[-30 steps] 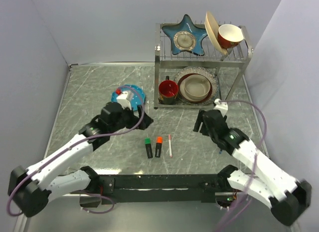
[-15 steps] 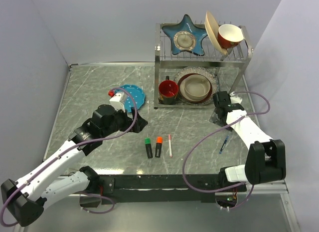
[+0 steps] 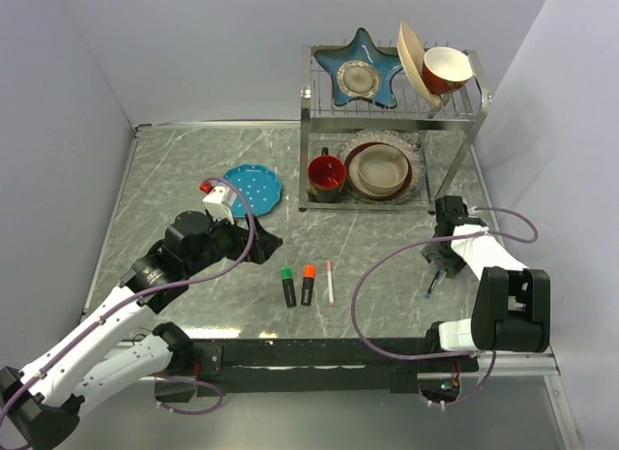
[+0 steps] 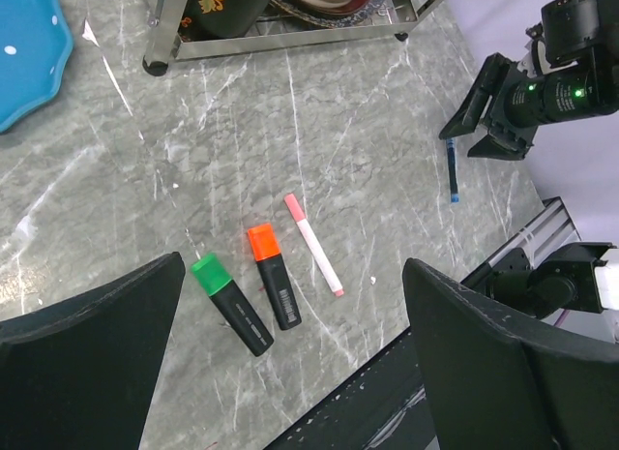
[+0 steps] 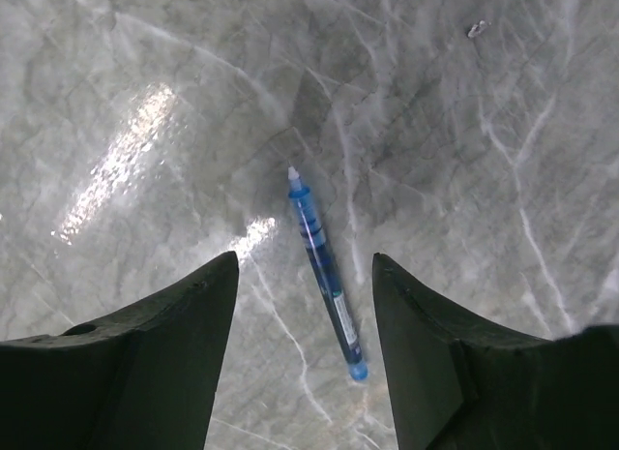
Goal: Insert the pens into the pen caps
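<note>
Two black markers lie side by side, one with a green cap (image 4: 210, 274) and one with an orange cap (image 4: 261, 243). Beside them lies a thin white pen (image 4: 312, 244) with a pink cap. In the top view the markers (image 3: 298, 287) sit near the front edge. My left gripper (image 4: 295, 266) hangs open above them, holding nothing. A thin blue pen (image 5: 324, 266) lies on the table to the right (image 3: 431, 284). My right gripper (image 5: 305, 261) is low over it and open, with a finger on each side and neither touching it.
A blue plate (image 3: 253, 187) lies behind my left arm. At the back stands a metal dish rack (image 3: 387, 111) holding a star plate, bowls and a red mug (image 3: 326, 172). A black rail (image 3: 319, 351) runs along the front edge, and the right wall is close to my right arm.
My left arm drew back to the near left, uncovering the blue plate. My right arm swung right and came down over the blue pen, its jaws narrowing.
</note>
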Available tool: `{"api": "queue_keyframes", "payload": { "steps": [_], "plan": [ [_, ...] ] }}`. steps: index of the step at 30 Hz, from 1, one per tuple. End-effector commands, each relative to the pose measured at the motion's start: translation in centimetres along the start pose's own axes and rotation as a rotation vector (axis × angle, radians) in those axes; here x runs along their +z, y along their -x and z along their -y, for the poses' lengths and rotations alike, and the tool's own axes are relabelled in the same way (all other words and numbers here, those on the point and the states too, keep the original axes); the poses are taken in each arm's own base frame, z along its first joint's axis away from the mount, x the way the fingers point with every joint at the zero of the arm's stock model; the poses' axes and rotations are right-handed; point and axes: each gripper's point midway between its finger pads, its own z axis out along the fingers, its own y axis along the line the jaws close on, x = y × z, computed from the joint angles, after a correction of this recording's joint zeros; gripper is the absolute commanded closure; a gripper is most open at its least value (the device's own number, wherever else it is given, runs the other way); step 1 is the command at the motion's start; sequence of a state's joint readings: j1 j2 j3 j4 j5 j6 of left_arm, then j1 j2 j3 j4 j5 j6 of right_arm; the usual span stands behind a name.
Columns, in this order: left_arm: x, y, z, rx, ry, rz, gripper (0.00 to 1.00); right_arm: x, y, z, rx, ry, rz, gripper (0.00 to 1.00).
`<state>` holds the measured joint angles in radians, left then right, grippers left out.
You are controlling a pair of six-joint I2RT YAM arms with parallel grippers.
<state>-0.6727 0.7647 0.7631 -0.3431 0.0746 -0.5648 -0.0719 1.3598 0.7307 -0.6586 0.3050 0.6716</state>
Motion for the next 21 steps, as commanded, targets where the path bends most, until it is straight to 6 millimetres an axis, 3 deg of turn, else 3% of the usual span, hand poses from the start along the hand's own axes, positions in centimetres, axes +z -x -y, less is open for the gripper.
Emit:
{"api": "queue_keyframes", "payload": {
  "steps": [1,10,17,21],
  "plan": [
    [-0.2,0.7,0.4,0.016,-0.020,0.028,0.01,0.8,0.7,-1.1,0.061,0.060,0.020,0.36],
    [-1.3,1.4,1.2,0.066,-0.078,0.083,0.01,2.4,-0.5,-2.0,0.040,0.109,-0.035,0.43],
    [-1.6,1.7,1.1,0.077,-0.074,0.098,0.01,2.6,-1.3,-3.4,0.001,0.189,-0.065,0.69],
    [-1.7,1.8,1.2,0.082,-0.073,0.101,0.01,2.2,-1.7,-4.6,-0.049,0.213,-0.053,0.78]
  ]
}}
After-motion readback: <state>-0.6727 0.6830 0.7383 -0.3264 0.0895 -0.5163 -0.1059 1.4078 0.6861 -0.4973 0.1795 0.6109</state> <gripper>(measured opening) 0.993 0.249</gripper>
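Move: For my right hand, the uncapped blue pen lies on the table between my open fingers, its middle about 3 cm back, 1 cm to the left and 2 cm below, its point aimed forward-right. The rack's near right foot stands some 14 cm ahead and 3 cm left; the white pen lies about 30 cm left and 4 cm back. From my left hand the blue pen is roughly 45 cm right, about level fore-and-aft, and 24 cm below. I sink my right hand the last 2 cm over the blue pen while easing forward about 2 cm and slightly left, towards the pen's point end, fingers still mostly downward. Then, staying low, I close them from over half open to about a quarter, bringing both fingertips against the pen's front part. My left hand, empty and open, eases up and back a little. ##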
